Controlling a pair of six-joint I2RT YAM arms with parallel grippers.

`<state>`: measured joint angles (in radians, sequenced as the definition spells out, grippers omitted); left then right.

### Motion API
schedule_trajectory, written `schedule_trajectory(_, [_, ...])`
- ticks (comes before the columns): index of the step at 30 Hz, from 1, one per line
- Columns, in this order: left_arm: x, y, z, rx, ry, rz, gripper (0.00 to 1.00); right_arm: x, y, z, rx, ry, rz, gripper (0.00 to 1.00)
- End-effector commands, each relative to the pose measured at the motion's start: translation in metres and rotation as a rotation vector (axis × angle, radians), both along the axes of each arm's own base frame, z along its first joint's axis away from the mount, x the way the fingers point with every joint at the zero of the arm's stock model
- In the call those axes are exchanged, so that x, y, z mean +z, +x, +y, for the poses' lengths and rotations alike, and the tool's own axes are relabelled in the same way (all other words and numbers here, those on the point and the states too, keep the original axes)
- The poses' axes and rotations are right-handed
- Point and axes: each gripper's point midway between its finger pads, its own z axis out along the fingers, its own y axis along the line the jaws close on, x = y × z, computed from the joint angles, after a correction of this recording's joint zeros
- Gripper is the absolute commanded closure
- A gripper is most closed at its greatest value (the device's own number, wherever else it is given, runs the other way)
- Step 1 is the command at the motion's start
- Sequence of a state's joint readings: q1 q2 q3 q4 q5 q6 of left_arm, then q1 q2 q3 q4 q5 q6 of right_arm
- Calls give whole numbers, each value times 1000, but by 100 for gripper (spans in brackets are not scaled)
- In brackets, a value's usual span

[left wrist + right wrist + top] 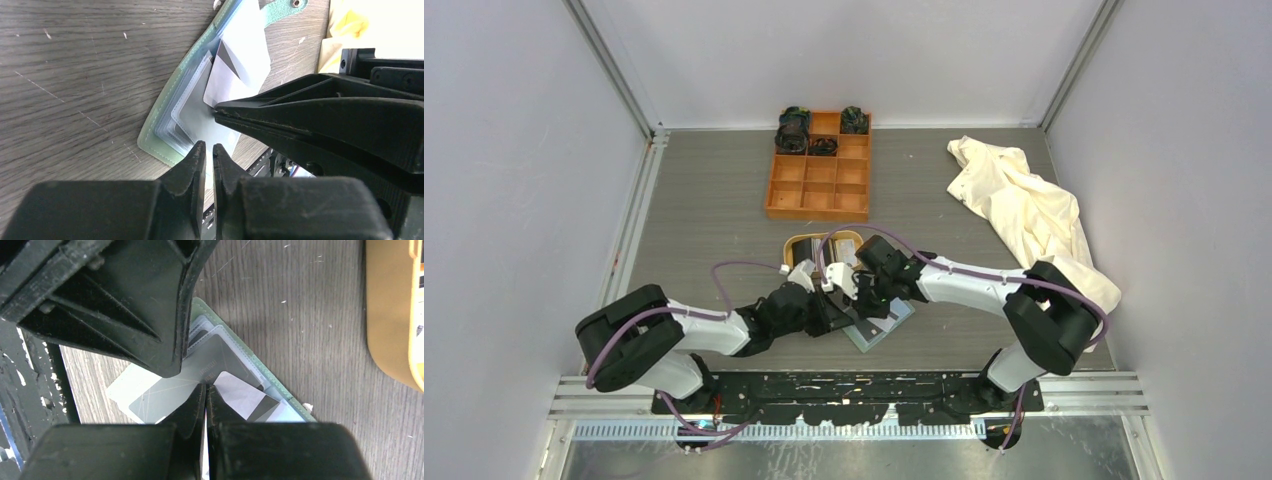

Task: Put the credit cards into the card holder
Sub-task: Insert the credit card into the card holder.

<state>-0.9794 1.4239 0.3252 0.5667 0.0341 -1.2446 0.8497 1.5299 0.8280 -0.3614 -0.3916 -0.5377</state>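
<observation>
The sage-green card holder (886, 328) (165, 120) (240, 352) lies open on the table between both arms, pale pockets up. A grey credit card (160, 397) sticks out of a pocket. A white card with a dark stripe (245, 397) (232, 67) rests on the pockets. My right gripper (206, 386) (869, 295) is shut on a card, whose thin white edge (205, 442) shows between its fingers; its tip (216, 107) touches the pockets. My left gripper (209, 145) (829, 310) has its tips together but for a thin slit, resting on a pocket sheet (170, 374); nothing shows held.
An oval tan tray (822, 245) (385, 315) stands just behind the grippers. Farther back is an orange compartment box (819, 170) with dark items in its rear cells. A cream cloth (1024, 210) lies at the right. The arms' base rail (844, 395) runs along the near edge.
</observation>
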Motion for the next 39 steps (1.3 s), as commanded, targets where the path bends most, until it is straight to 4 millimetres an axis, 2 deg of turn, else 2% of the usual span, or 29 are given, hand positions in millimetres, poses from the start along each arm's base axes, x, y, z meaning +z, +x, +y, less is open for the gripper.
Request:
schedule_trajectory(1, [15,19,-10,29,-55,-64,89,8,16,11,-26,16,-48,94])
schedule_trajectory(8, [-5,24,-6,52,-75,-29,91,4,21,8,-53,-15,-60,94])
schedule_trajectory(15, [-23,18,7,76,-72,10,95,2,34,-1,-92,-63,-119,96])
schedule_trajectory(19, [-26,17,10,79,-62,15,95,0,42,-7,-112,-102,-159,97])
schedule_trajectory(32, [-22,20,10,70,-54,6,95,13,65,-26,-181,-146,-240,97])
schedule_trajectory(35, [-16,20,8,60,-55,-3,94,23,53,-21,-148,-84,-175,96])
schedule_trajectory(39, [-3,20,8,42,-45,-20,91,30,20,-14,-27,5,-42,93])
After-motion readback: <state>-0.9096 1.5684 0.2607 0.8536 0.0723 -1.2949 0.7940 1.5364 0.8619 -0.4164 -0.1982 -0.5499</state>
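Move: The white striped card's middle lies about 3 cm right of the right hand, 2 cm ahead and 1 cm below, its near end still overlapping the dark card in the open card holder. That dark card's middle is some 2 cm left and 1 cm back, 2 cm down; the card tray stands roughly 12 cm ahead and 8 cm left. From the left hand, the dark card is about 3 cm right and 1 cm ahead, the white card 6 cm right and 3 cm ahead, both lower. The white card is pushed along into the holder's forward-right page by the right hand's nearly shut fingertips, which travel forward about 5 cm, veering right some 3 cm while tipping and turning clockwise, about 15 degrees in all, then ease back 1 cm. The left hand edges forward 2 cm and sinks slightly, staying low at the dark-card page. ##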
